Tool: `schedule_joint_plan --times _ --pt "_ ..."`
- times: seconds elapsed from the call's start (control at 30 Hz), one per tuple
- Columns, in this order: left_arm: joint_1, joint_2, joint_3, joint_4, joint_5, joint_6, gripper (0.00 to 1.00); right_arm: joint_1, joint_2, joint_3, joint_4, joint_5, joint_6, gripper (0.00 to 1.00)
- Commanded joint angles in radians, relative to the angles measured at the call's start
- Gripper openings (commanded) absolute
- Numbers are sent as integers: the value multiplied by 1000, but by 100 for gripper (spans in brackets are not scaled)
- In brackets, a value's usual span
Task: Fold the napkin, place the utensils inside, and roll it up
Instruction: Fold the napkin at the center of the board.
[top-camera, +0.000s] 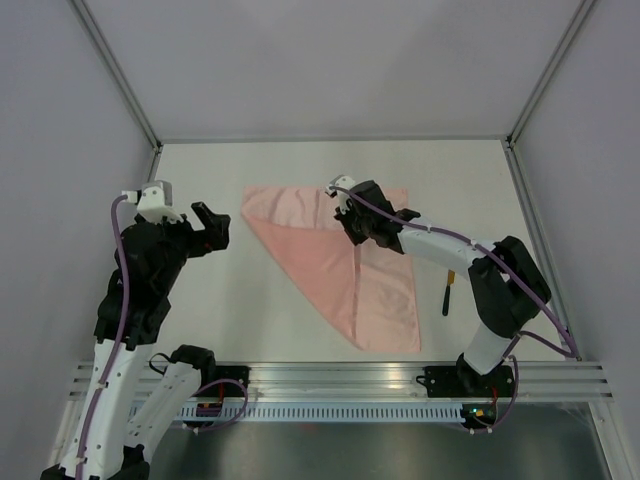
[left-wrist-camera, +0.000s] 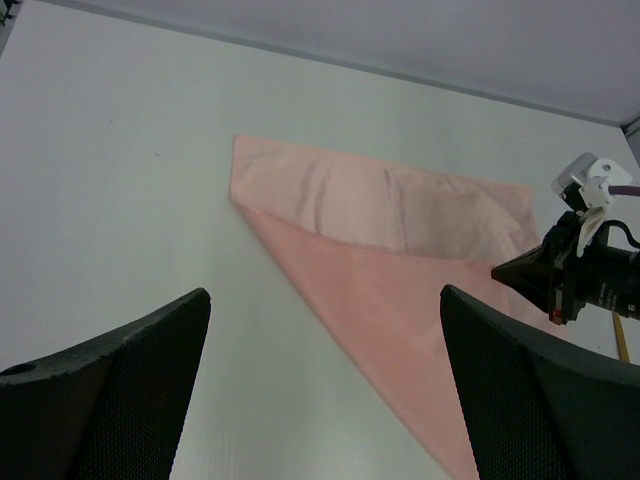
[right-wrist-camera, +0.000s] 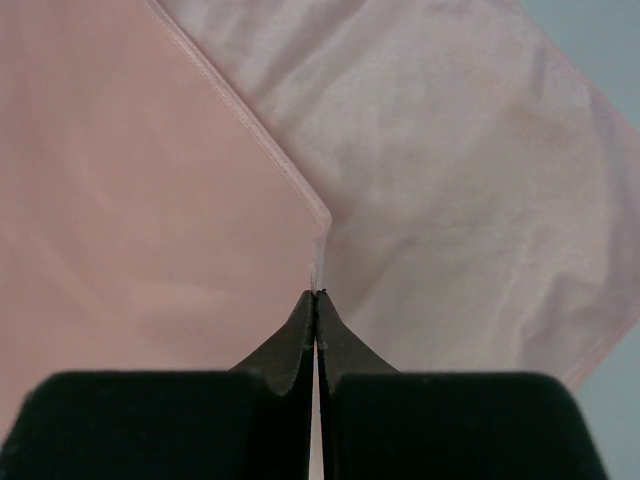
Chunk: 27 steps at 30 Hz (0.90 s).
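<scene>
The pale pink napkin (top-camera: 320, 265) lies on the white table, one flap folded over along a diagonal, so it looks roughly triangular. My right gripper (top-camera: 345, 215) is over its upper middle, shut on a thin hemmed edge of the napkin (right-wrist-camera: 150, 200). In the right wrist view that edge runs up into the closed tips of the right gripper (right-wrist-camera: 317, 295). My left gripper (top-camera: 212, 222) hangs open to the left of the cloth, holding nothing. From the left wrist, the left gripper (left-wrist-camera: 325, 400) frames the napkin (left-wrist-camera: 380, 250) beyond it. The utensil (top-camera: 448, 293), a thin orange and dark stick, lies right of the napkin.
Grey walls and metal frame posts (top-camera: 125, 85) enclose the table on three sides. The right arm (top-camera: 500, 280) reaches over the table's right part, above the stick. A slotted rail (top-camera: 340, 380) runs along the near edge.
</scene>
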Motion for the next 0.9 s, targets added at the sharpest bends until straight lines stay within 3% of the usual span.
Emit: schedule_joint_plan --times 0.0,0.27,0.87 --pt "1 -3 -24 59 41 -20 100 -62 -31 -12 26 32 -25 0" --pt "1 -9 -42 59 58 -17 100 -159 -11 -13 47 15 -31 1" --pt "3 -13 -51 59 61 -16 100 -237 36 48 43 28 -43 0"
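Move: The right gripper holds the napkin's lifted corner; the napkin's far-right corner, where this is headed, lies about 13 cm ahead, 13 cm to its right and some 7 cm below. On the table too, the far-left corner is about 13 cm ahead and 28 cm left, and the knife some 10 cm back and 23 cm right. From the left gripper the far-right corner is roughly 24 cm ahead, 38 cm right and 28 cm below. Keep the right fingers shut on the napkin's corner and draw it about 8 cm to the right and some 5 cm forward, towards the far-right corner, nearly level over the cloth. Go briskly at first, then ease off, letting the hand turn some 10 degrees clockwise and sink slightly at the end. ##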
